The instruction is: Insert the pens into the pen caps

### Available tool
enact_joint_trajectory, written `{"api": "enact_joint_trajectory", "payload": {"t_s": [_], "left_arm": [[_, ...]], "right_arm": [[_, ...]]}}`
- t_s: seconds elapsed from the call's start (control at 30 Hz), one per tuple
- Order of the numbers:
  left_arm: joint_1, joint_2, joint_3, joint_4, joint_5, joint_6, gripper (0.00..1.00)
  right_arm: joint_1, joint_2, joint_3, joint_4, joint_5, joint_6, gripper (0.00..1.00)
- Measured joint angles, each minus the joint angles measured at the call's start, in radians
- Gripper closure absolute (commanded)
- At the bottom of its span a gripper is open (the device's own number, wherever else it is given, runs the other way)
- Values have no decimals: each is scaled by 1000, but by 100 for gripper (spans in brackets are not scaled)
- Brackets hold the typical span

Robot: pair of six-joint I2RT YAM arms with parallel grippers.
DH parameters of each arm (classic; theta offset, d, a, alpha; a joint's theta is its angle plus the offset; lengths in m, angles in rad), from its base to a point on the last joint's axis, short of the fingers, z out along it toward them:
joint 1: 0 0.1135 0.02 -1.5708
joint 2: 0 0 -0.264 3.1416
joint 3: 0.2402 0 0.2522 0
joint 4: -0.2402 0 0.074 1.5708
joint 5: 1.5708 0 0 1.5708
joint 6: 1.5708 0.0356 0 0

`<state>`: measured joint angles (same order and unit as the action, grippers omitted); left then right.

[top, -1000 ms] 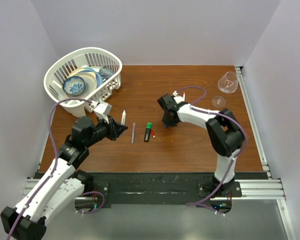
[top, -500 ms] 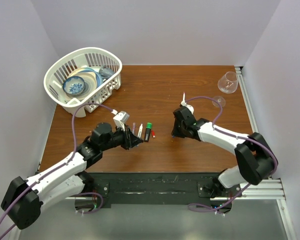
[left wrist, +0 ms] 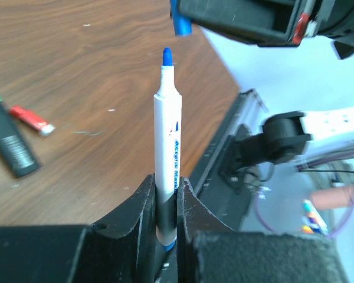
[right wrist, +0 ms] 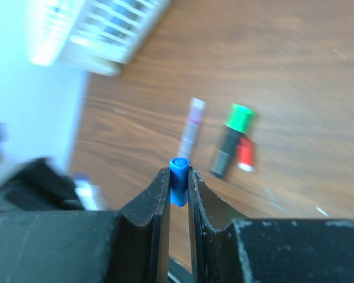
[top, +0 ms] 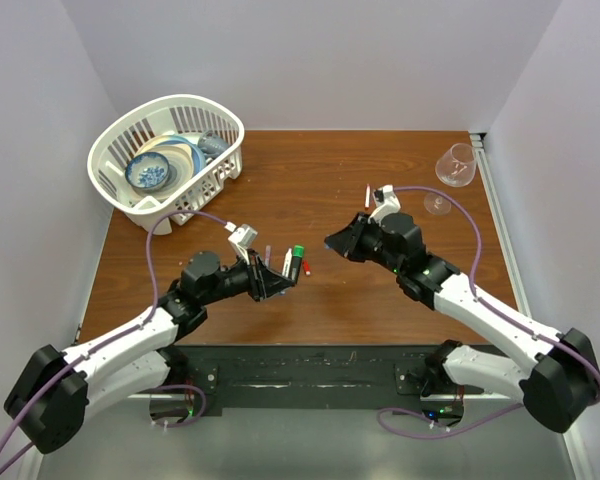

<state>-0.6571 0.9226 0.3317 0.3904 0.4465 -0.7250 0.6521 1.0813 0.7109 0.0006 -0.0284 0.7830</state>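
My left gripper [left wrist: 166, 183] is shut on a white pen [left wrist: 167, 135], which stands upright with its blue tip [left wrist: 166, 57] uncovered. Just above and slightly right of that tip hangs a blue pen cap [left wrist: 180, 23]. My right gripper [right wrist: 178, 174] is shut on this blue cap [right wrist: 179, 177]. In the top view the left gripper [top: 278, 280] and the right gripper [top: 333, 243] face each other over the table's middle, a short gap apart. On the wood lie a black marker with a green end [top: 296, 257], a red cap [top: 306, 266] beside it and a thin purple pen [right wrist: 192, 127].
A white basket [top: 165, 150] with bowls and plates stands at the back left. At the back right a clear glass [top: 455, 165] lies near the table edge, with another glass piece [top: 437, 203] in front of it. White walls close in on the table.
The left gripper has carried the white pen off the table toward the centre. The right arm has lifted from the table and turned left with the blue cap, closing on the pen.
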Motion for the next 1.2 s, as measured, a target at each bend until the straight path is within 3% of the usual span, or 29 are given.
{"api": "enact_joint_trajectory", "payload": {"t_s": [0.43,1.2], "left_arm": [[0,39,-29,192,87,-95,100],[0,18,-29,188,92,-98,100]], "right_arm": [[89,13,13,201,-42,59,95],[188,82,82,220,51,67,94]]}}
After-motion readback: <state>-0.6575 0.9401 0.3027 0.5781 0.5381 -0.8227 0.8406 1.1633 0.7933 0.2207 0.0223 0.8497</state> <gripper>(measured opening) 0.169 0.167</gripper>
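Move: The blue cap in the right fingers is about 10 cm right of the left hand, 9 cm ahead and 3 cm higher; the pen tip it is taken to lies roughly 9 cm left of the right hand, 3 cm back and 2 cm above. On the table, about 14 cm below the left hand, the highlighter is 15 cm ahead and 3 cm right, the red cap 14 cm ahead and 6 cm right, and the purple pen 15 cm ahead and 5 cm left. The blue cap, still pinched in the right fingers, is carried about 7 cm left and 6 cm up, drifting slightly back, towards the pen's blue tip; most of the rise comes early, and the right fingertips tilt up some 15 degrees. The left hand keeps its grip on the white pen, rising a couple of centimetres and rolling its left side down a little, then almost holding still. ##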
